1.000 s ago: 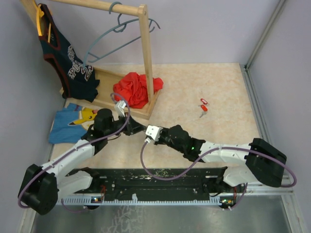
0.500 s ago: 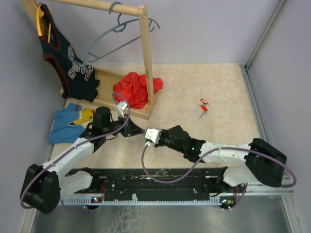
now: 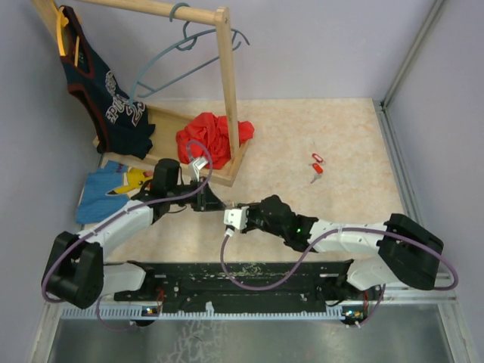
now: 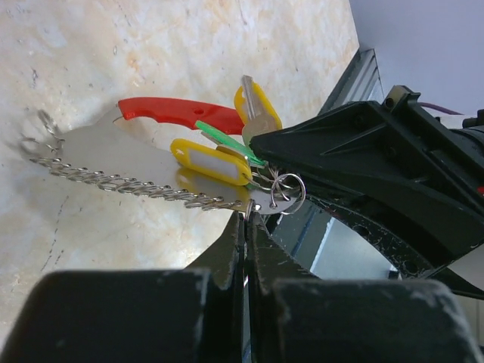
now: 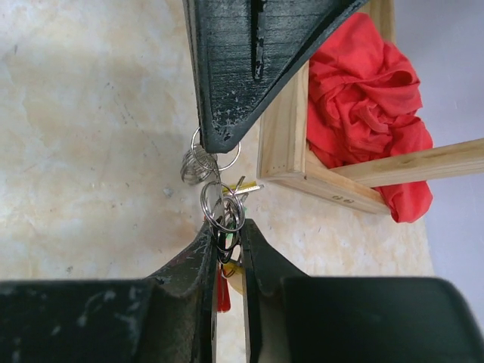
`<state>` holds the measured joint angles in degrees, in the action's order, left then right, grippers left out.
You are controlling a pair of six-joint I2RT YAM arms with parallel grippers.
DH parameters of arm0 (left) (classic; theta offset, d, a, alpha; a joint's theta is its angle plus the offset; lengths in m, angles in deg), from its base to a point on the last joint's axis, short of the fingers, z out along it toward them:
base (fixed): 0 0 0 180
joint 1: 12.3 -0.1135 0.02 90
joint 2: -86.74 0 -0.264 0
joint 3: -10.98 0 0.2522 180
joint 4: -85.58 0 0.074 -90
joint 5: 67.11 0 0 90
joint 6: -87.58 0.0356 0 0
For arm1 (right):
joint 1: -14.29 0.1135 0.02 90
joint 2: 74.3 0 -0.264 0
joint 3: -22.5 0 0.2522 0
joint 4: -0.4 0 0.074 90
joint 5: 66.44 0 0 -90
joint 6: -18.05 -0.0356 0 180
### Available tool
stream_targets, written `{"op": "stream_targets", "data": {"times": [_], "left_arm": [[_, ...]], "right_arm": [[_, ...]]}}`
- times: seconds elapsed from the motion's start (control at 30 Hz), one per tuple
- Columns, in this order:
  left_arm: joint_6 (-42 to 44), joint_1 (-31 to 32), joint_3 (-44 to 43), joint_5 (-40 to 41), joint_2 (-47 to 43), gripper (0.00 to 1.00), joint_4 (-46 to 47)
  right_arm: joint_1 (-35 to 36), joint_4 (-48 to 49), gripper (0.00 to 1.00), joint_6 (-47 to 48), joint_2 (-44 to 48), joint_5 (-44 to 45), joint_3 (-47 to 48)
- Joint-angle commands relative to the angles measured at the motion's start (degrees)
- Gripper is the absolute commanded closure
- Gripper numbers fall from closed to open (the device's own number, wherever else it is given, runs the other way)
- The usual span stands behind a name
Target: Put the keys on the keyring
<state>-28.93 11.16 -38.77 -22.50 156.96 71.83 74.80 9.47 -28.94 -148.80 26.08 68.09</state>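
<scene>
A bunch of keys hangs between my two grippers: yellow tags (image 4: 212, 161), a red tag (image 4: 181, 113), a green key and small split rings (image 5: 223, 204). A thin grey coiled wire, the keyring (image 4: 113, 181), trails from the bunch and shows as a coil in the right wrist view (image 5: 195, 165). My left gripper (image 4: 248, 215) is shut on the thin metal at the keyring's end. My right gripper (image 5: 224, 234) is slightly open around the rings of the keys. In the top view the two grippers (image 3: 218, 204) (image 3: 227, 213) meet tip to tip. Two red-tagged keys (image 3: 316, 166) lie on the table to the right.
A wooden clothes rack base (image 3: 219, 175) with a red cloth (image 3: 208, 138) stands just behind the grippers. A grey-blue hanger (image 3: 178, 64) and a dark jersey (image 3: 106, 91) hang on the rack. A blue shirt (image 3: 113, 189) lies at the left.
My left arm has swung right and forward, and my right gripper has turned slightly, while the two grippers stay close together over the bunch.
</scene>
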Motion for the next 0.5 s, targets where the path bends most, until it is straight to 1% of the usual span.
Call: {"op": "stream_targets", "data": {"times": [0.0, 0.1, 0.2, 0.27, 0.33, 0.47], "left_arm": [[0.62, -0.11, 0.37, -6.74, 2.63, 1.0, -0.12], [-0.08, -0.1, 1.34, -6.43, 2.0, 1.0, 1.36], [1.56, -0.11, 0.78, -4.43, 1.42, 1.0, -0.38], [3.33, -0.14, -0.58, -2.62, 1.54, 1.0, -3.07], [4.41, -0.09, -1.63, -1.15, 1.52, 1.0, -4.91], [4.24, -0.07, -2.06, -1.0, 1.29, 1.0, -4.43]], "right_arm": [[-0.66, 3.56, 0.85, 3.05, -1.07, 2.11, 5.16], [-1.03, 2.59, 0.72, 1.44, -0.73, 4.27, 5.05], [-1.42, -0.2, 0.64, -1.18, 1.13, 4.61, 4.9], [-1.45, -5.13, 0.61, -3.22, 3.15, 2.44, 5.41], [-1.44, -8.62, 0.6, -5.5, 5.56, -0.56, 5.69], [-1.53, -11.51, 0.58, -10.84, 9.71, -3.03, 4.73]]}}
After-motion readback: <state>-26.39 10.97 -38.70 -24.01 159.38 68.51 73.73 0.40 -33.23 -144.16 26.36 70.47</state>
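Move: Both hands are at the keyring: its rings sit at the right hand's fingertips and about 2 cm to the left hand's right, level with both. From the right hand, the tagged keys hang some 4 cm below and about 1 cm to its left. The rack's near corner is roughly 9 cm ahead of that hand, 1 cm left and 9 cm below, with the red cloth beyond it, about 21 cm ahead and 8 cm left. The right fingers let go of the rings, spreading to about two-fifths open. Meanwhile that hand dips about 1 cm and edges forward, then rises some 2 cm while drawing back and off to the right, away from the left hand. The left hand keeps its shut pinch on the ring, sinking about 2 cm and easing back about 1 cm. ##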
